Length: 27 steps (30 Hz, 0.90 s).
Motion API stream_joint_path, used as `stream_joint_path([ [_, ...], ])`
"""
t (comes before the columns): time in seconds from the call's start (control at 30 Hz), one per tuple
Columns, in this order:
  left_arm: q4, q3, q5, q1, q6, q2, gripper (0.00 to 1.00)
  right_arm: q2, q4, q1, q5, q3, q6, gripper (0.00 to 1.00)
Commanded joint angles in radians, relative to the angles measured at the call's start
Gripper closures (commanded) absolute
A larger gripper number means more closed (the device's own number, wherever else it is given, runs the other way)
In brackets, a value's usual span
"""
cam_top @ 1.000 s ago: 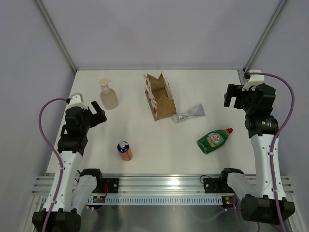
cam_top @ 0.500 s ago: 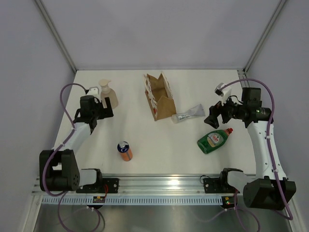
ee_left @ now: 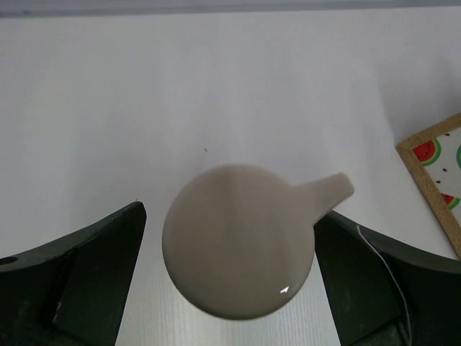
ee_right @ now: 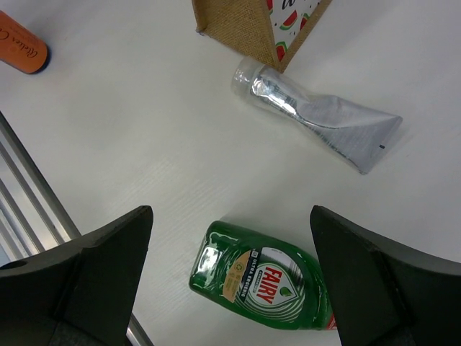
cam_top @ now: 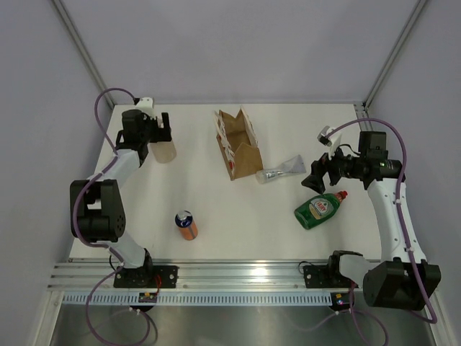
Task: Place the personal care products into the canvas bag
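The beige pump-top soap bottle (cam_top: 166, 151) stands upright at the far left of the table. My left gripper (cam_top: 158, 132) hangs directly over it, open. In the left wrist view the round pump head (ee_left: 238, 249) sits between the two dark fingers (ee_left: 86, 277) without touching either. The silvery squeeze tube (cam_top: 282, 170) lies flat just right of the canvas bag (cam_top: 238, 144), its cap toward the bag. My right gripper (cam_top: 315, 179) hovers open to the right of the tube (ee_right: 317, 115), empty. The bag's corner (ee_right: 252, 21) shows at the top of the right wrist view.
A green Fairy dish-soap bottle (cam_top: 318, 209) lies on its side below my right gripper (ee_right: 230, 288). An orange drink can (cam_top: 186, 224) stands at the front left. The bag's printed edge (ee_left: 436, 169) appears right of the pump head. Grey walls bound the table.
My left arm has swung farther away from its base to sit over the soap bottle. The right gripper came down and left towards the tube, then barely moved.
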State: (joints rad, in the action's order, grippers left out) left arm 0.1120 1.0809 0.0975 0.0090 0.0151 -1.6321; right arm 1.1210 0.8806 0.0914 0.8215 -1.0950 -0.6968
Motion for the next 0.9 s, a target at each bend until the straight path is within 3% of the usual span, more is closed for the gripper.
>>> stream_joint_path([
  [0.0, 0.086, 0.073, 0.021, 0.002, -0.073, -0.028, 0.01, 0.02, -0.019, -0.002, 0.024, -0.011, -0.021, 0.0],
  [0.3, 0.155, 0.068, 0.054, -0.001, -0.049, -0.11, 0.07, 0.059, -0.006, -0.001, -0.007, -0.052, -0.024, 0.0],
  [0.4, 0.164, 0.073, 0.053, -0.001, -0.046, -0.118, 0.19, 0.068, 0.001, -0.001, -0.007, -0.062, -0.027, 0.01],
  [0.5, 0.166, 0.083, 0.054, -0.003, -0.046, -0.115, 0.42, 0.072, -0.009, -0.001, -0.002, -0.054, -0.011, 0.0],
  [0.53, 0.161, 0.094, 0.057, -0.001, -0.043, -0.114, 0.58, 0.072, -0.011, -0.001, 0.004, -0.052, -0.006, 0.01],
  [0.63, 0.158, 0.097, 0.085, -0.003, -0.034, -0.095, 0.74, 0.069, -0.011, -0.001, 0.013, -0.045, 0.005, 0.0],
  [0.67, 0.155, 0.099, 0.097, -0.001, -0.023, -0.088, 0.84, 0.066, -0.011, -0.001, 0.014, -0.042, 0.005, 0.0],
  [0.77, 0.127, 0.093, 0.154, -0.001, 0.014, -0.034, 1.0, 0.056, -0.008, -0.001, 0.011, -0.031, 0.006, 0.01],
  [0.87, 0.103, 0.074, 0.192, -0.026, 0.051, 0.041, 1.0, 0.049, -0.006, -0.001, 0.011, -0.025, 0.013, 0.0],
])
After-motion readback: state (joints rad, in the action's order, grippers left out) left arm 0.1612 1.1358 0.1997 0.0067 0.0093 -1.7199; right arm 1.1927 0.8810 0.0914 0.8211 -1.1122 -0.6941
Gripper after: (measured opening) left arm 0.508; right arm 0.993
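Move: The soap dispenser stands upright between the left hand's open fingers, its middle about 3 cm ahead, 1 cm right and 7 cm below. The canvas bag is roughly 33 cm to the right of the dispenser and level with it. The orange can stands some 28 cm back from the left hand and 16 cm to its right. From the right hand, the dispenser lies about 66 cm left, 24 cm ahead and 13 cm below. The left fingers shut from wide open to about half, pinching the soap dispenser near its pump neck. The left hand first eases forward about 3 cm around the dispenser, rising a little and then dipping a couple of centimetres; once gripped, it draws back and to the right about a centimetre each way, turning slightly clockwise. ##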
